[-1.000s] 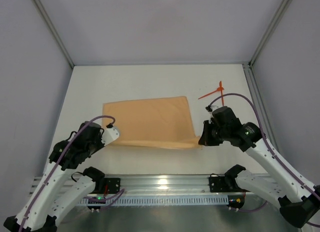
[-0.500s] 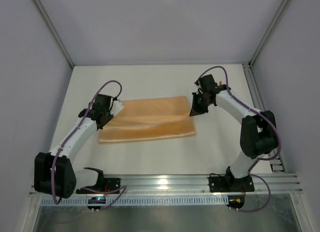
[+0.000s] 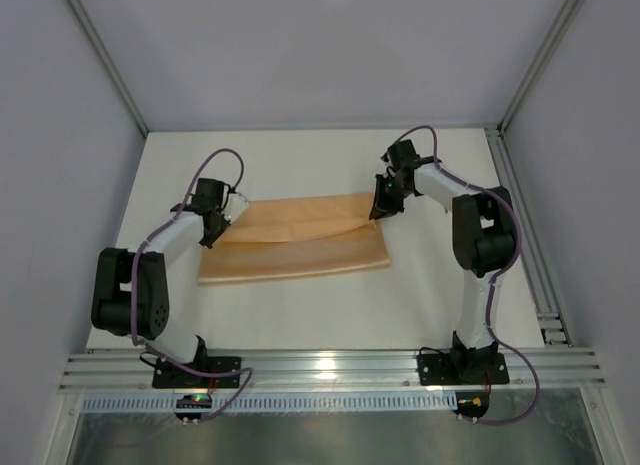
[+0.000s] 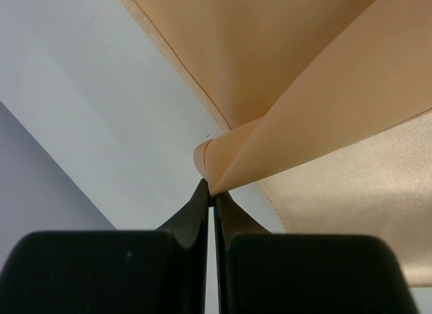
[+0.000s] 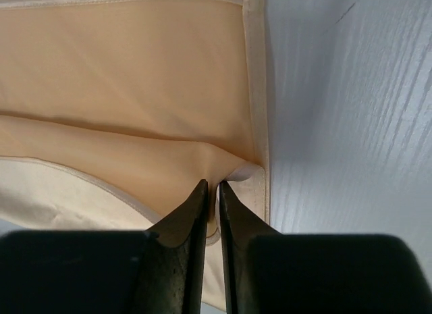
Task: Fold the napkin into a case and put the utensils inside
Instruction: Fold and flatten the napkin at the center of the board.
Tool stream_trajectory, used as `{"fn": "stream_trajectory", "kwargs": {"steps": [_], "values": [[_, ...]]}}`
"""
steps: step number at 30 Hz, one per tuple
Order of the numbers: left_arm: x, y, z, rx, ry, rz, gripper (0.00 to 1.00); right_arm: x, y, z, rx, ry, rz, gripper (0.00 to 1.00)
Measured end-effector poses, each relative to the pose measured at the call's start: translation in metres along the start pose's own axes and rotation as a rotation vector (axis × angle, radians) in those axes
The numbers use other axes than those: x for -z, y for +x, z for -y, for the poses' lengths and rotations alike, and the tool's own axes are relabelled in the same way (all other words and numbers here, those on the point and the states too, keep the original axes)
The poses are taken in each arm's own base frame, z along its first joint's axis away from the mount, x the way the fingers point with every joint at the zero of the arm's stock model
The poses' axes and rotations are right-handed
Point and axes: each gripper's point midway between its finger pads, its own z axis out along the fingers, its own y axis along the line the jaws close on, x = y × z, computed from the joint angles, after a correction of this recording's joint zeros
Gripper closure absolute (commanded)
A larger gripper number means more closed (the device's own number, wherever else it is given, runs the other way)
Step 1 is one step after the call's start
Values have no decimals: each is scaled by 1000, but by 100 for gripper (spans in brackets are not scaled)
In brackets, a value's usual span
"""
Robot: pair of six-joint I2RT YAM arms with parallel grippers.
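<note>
The peach-orange napkin [image 3: 300, 240] lies folded over on the white table [image 3: 300, 165], its near edge carried up to about its middle. My left gripper [image 3: 212, 233] is at the napkin's left end and is shut on a corner of the cloth [image 4: 223, 159]; its tips [image 4: 211, 192] pinch it tight. My right gripper [image 3: 379, 211] is at the napkin's right end. Its tips [image 5: 210, 192] stand a little apart, with a raised fold of napkin [image 5: 135, 77] in the narrow gap. The utensils are hidden in every view.
Both arms reach far out over the table, the right arm [image 3: 470, 215] along the right side. Grey enclosure walls [image 3: 320, 55] ring the table, and a metal rail [image 3: 320, 370] runs along the near edge.
Both arms swung from the near edge toward the far side, carrying the napkin's near edge up and over. The right jaws, shut before, have parted slightly.
</note>
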Motion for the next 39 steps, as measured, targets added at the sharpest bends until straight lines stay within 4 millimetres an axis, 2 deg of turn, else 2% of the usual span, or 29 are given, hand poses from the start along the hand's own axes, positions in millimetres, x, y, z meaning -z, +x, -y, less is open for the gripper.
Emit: {"fn": "stream_trajectory", "kwargs": {"steps": [3,5,8,9,10,16,22,29,32,36,39], "values": [[-8,-4,4,1,18,7,100,-4,-5,4,-19,1,8,85],[-14,-7,6,2,27,12,100,-3,-9,6,-30,-2,20,74],[-21,-10,8,5,33,11,100,-3,-15,7,-34,-8,40,70],[-24,-12,7,10,32,13,100,-3,-18,7,-35,-10,49,65],[-26,-14,6,17,28,15,100,-2,-20,7,-33,-13,58,56],[-32,-30,-5,56,5,31,100,10,-40,1,48,-39,146,44],[-37,-45,-17,99,-19,38,99,39,-49,-9,191,-81,282,39],[-53,-51,-37,183,-22,5,99,47,-55,-17,311,-149,327,39],[-54,-51,-41,205,-25,2,99,44,-45,-10,354,-138,319,39],[-55,-49,-39,205,-18,-8,99,41,-7,7,456,-125,279,40],[-60,-46,-35,202,-11,-21,98,46,21,12,629,-133,287,37]]}}
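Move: The left hand still pinches the near edge's left corner, some 3 cm above the table; the napkin's far-left corner is about 15 cm ahead and 4 cm to the right, the left fold corner about 9 cm back, level sideways. The right hand is low on the other end of that edge: the far-right corner is 9 cm ahead, 1 cm right; the right fold corner 14 cm back, 3 cm right; the utensils 11 cm ahead, 18 cm right. Keeping its pinch, the left hand draws its end of the folded-over edge about 8 cm forward towards the napkin's far-left corner, sinking a couple of centimetres and turning slightly counter-clockwise. The right hand eases forward some 4 cm while its fingers open and let go of the cloth, lifts about 6 cm as its fingertips tip up and forward, then turns back, drawing some 7 cm towards the base and part-way down beside the napkin's right edge, twisting counter-clockwise. ##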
